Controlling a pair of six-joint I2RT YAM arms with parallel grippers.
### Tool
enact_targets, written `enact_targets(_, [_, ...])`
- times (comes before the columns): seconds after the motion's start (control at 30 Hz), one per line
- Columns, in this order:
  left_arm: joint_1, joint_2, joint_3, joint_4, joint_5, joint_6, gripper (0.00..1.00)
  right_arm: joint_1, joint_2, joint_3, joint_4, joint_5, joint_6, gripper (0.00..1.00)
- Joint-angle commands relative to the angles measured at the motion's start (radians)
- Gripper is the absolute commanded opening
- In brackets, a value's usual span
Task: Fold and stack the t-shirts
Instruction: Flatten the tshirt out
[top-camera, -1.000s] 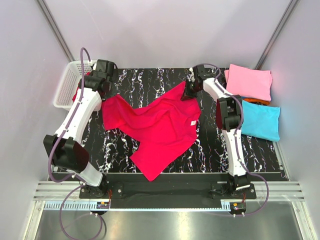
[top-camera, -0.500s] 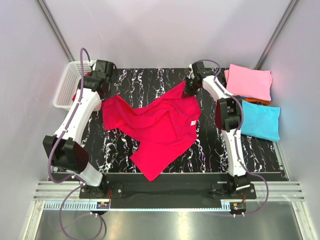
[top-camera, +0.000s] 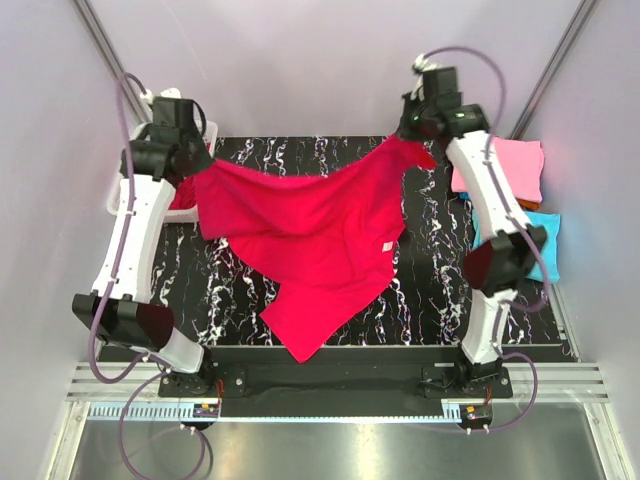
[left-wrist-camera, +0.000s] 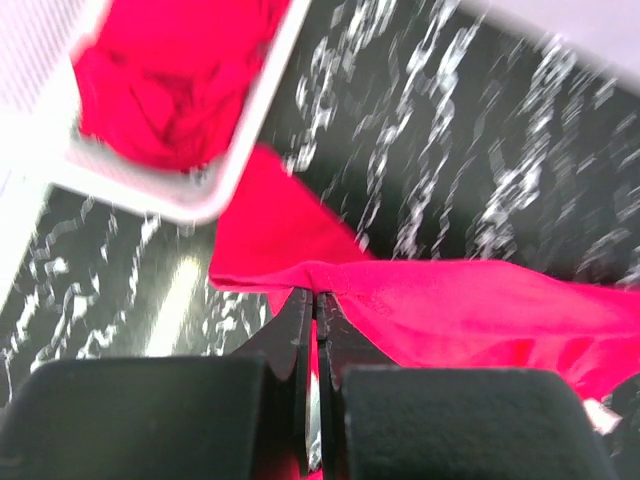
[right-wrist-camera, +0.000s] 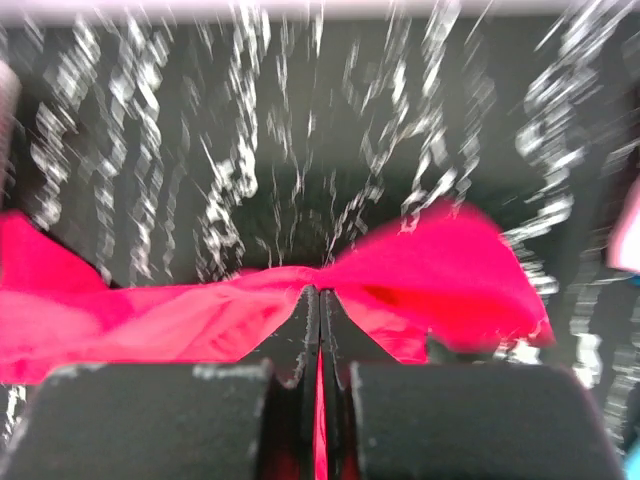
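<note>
A crimson t-shirt (top-camera: 320, 235) hangs stretched between both grippers above the black marbled table (top-camera: 420, 300), its lower part trailing down to the front edge. My left gripper (top-camera: 197, 168) is shut on the shirt's upper left corner. My right gripper (top-camera: 408, 138) is shut on the upper right corner. In the left wrist view the left gripper (left-wrist-camera: 317, 296) pinches the shirt's hem (left-wrist-camera: 450, 300). The right wrist view has the right gripper (right-wrist-camera: 320, 292) clamping bunched red cloth (right-wrist-camera: 430, 270). A second crimson shirt (left-wrist-camera: 165, 75) lies crumpled in the white basket (left-wrist-camera: 225, 190).
The white mesh basket (top-camera: 125, 190) stands at the table's far left corner, behind the left arm. Folded pink (top-camera: 520, 165), orange (top-camera: 522, 205) and turquoise (top-camera: 545, 245) shirts lie on the table's right side, partly behind the right arm.
Both arms have lifted and spread apart, raising the shirt's top edge off the table and pulling it taut. The right gripper closed on its corner before the lift.
</note>
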Motion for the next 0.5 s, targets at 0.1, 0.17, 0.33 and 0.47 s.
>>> enact_targets(0.1, [0.070, -0.110, 0.241, -0.006, 0.102, 0.050, 0.00, 0.008, -0.306, 0.063, -0.048, 0.207, -0.084, 0.00])
enact_targets(0.17, [0.076, -0.130, 0.269, 0.008, 0.139, 0.047, 0.00, 0.008, -0.354, 0.080, -0.058, 0.233, -0.104, 0.00])
enact_targets(0.33, [0.077, -0.204, 0.212, 0.136, 0.303, 0.056, 0.00, 0.008, -0.475, 0.121, -0.060, 0.230, -0.147, 0.00])
enact_targets(0.47, [0.077, -0.131, 0.258, 0.155, 0.344, -0.011, 0.00, 0.008, -0.455, 0.197, -0.058, 0.270, -0.190, 0.00])
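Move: Both hands already hold the red t-shirt by spots on its far edge, well off the table. Its lying body's middle is about 8 cm back, 24 cm right and 30 cm below the left hand, and 20 cm back, 18 cm left and 27 cm below the right. The basket stands some 18 cm ahead and 19 cm left of the left hand; from the right hand, the pink stack is 7 cm ahead and 27 cm right, the blue shirt 14 cm back and 28 cm right. Both hands keep their pinch on the red t-shirt and hoist it quickly: the right rises some 26 cm while drawing back about 15 cm and outward to the right, away from the left hand. The left goes up about 17 cm and a little back, and both wrists tip their fingers up by roughly 30 degrees, from slanting down towards level, pulling the held edge out between them. ##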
